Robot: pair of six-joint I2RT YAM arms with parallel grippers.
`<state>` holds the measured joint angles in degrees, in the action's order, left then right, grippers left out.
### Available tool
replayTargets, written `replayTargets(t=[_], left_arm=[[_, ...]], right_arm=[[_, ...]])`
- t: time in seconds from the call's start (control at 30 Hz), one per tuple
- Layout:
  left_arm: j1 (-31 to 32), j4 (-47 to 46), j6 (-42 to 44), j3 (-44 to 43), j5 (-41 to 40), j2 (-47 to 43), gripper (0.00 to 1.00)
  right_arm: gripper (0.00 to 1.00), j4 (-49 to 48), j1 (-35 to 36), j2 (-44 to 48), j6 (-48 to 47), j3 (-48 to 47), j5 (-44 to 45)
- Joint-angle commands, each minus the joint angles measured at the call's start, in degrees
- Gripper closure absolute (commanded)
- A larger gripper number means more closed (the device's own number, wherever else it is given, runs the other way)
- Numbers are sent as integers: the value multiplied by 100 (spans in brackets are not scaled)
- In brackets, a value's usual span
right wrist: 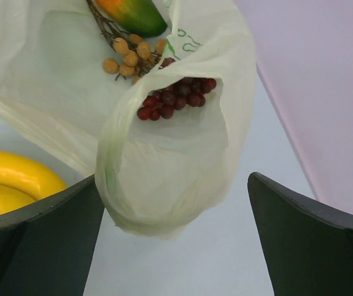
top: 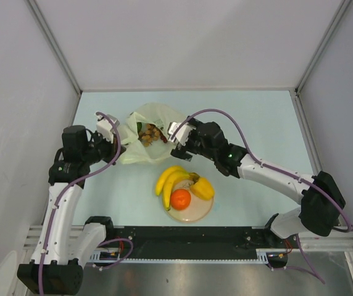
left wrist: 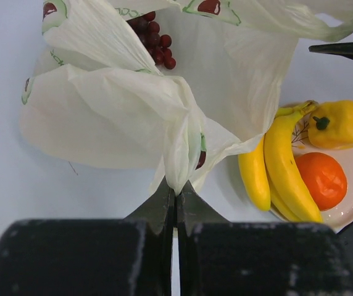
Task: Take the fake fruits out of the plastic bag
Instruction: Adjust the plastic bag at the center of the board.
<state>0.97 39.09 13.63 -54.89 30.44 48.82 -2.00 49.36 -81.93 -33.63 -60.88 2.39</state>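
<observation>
The plastic bag [top: 141,137] lies at mid-table, pale cream with avocado prints, its mouth facing my right gripper. My left gripper [left wrist: 176,188] is shut on a gathered fold of the plastic bag [left wrist: 121,117]. My right gripper [right wrist: 173,179] is open at the bag's mouth, its jaws either side of a loose flap of bag [right wrist: 176,154], gripping nothing. Inside the bag are dark purple grapes [right wrist: 176,98], a brown cluster [right wrist: 127,52] and a green-red mango [right wrist: 133,12]. A banana bunch [top: 170,179], an orange [top: 180,198] and a yellow fruit [top: 203,187] rest on the plate.
The round beige plate [top: 195,214] sits near the front edge between the arms' bases, just below the bag. Grey walls enclose the pale blue table on the left, right and far sides.
</observation>
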Motion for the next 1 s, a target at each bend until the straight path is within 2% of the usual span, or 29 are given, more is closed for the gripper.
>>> replayTargets(t=[0.0, 0.07, 0.17, 0.2, 0.27, 0.3, 0.43, 0.53, 0.57, 0.63, 0.67, 0.77, 0.8, 0.87, 0.93, 0.97], left_arm=[[-18, -33, 70, -302, 156, 22, 100], [-27, -77, 52, -329, 199, 66, 100], [-1, -287, -18, -338, 287, 189, 100], [26, -358, -35, -346, 305, 233, 99], [157, -516, -79, -434, 410, 505, 100], [340, -543, -71, -626, 411, 628, 100], [895, -578, -79, -1461, 454, 1471, 100], [1308, -674, -272, -2523, 525, 2349, 100], [1413, -666, -282, -3240, 525, 2917, 100], [1739, -526, -273, -4069, 481, 3482, 100], [1853, -473, -256, -4882, 455, 3955, 100], [2266, -306, -203, -6168, 384, 4539, 100], [2458, -297, -150, -6330, 367, 4723, 100], [2644, -306, -115, -6341, 332, 4734, 100], [2881, -288, -132, -6079, 445, 4550, 100], [2969, -297, -124, -5607, 454, 4453, 100]], right_arm=[[2, -222, 170, 46, -539, -266, -520], [6, -423, 293, -59, -697, -266, -363], [26, -915, 232, -278, -733, -301, -29], [46, -1021, 171, -332, -750, -319, -2], [78, -1398, -179, -446, -759, -441, 112], [100, -1556, -338, -603, -742, -503, 208], [100, -2181, -1269, -947, -663, -960, 622], [100, -2130, -2139, -1062, -452, -1382, 674], [100, -2086, -2333, -1044, -391, -1452, 666], [100, -1927, -2834, -887, -285, -1497, 657], [100, -1831, -2958, -799, -224, -1497, 657], [100, -1121, -3450, -272, 215, -1488, 499], [100, -614, -3538, -132, 347, -1479, 299], [100, -258, -3723, 430, 576, -1191, 148], [100, -38, -3776, 869, 629, -839, 165], [100, 50, -3768, 1272, 673, -498, 200]])
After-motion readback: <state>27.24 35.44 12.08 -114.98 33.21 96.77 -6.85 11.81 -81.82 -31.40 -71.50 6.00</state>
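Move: The bag's right-hand rim hangs almost between the right hand's open fingers, about 3 cm to its left, level in reach and height. From that hand the red grapes lie some 9 cm ahead, 9 cm left and 16 cm down inside the bag, and the bananas about 9 cm back, 6 cm left and 16 cm down. The left hand already grips the opposite edge; the right rim is roughly 19 cm to its right and 5 cm ahead at its height. The bag's free rim is caught first: the right hand eases about 3 cm left and shuts its fingers on it, then sweeps some 30 cm right and well forward, rising, drawing back a little at the end and turning clockwise. The left hand, keeping its pinch, follows rightward by about 20 cm, up and forward, also turning clockwise. ##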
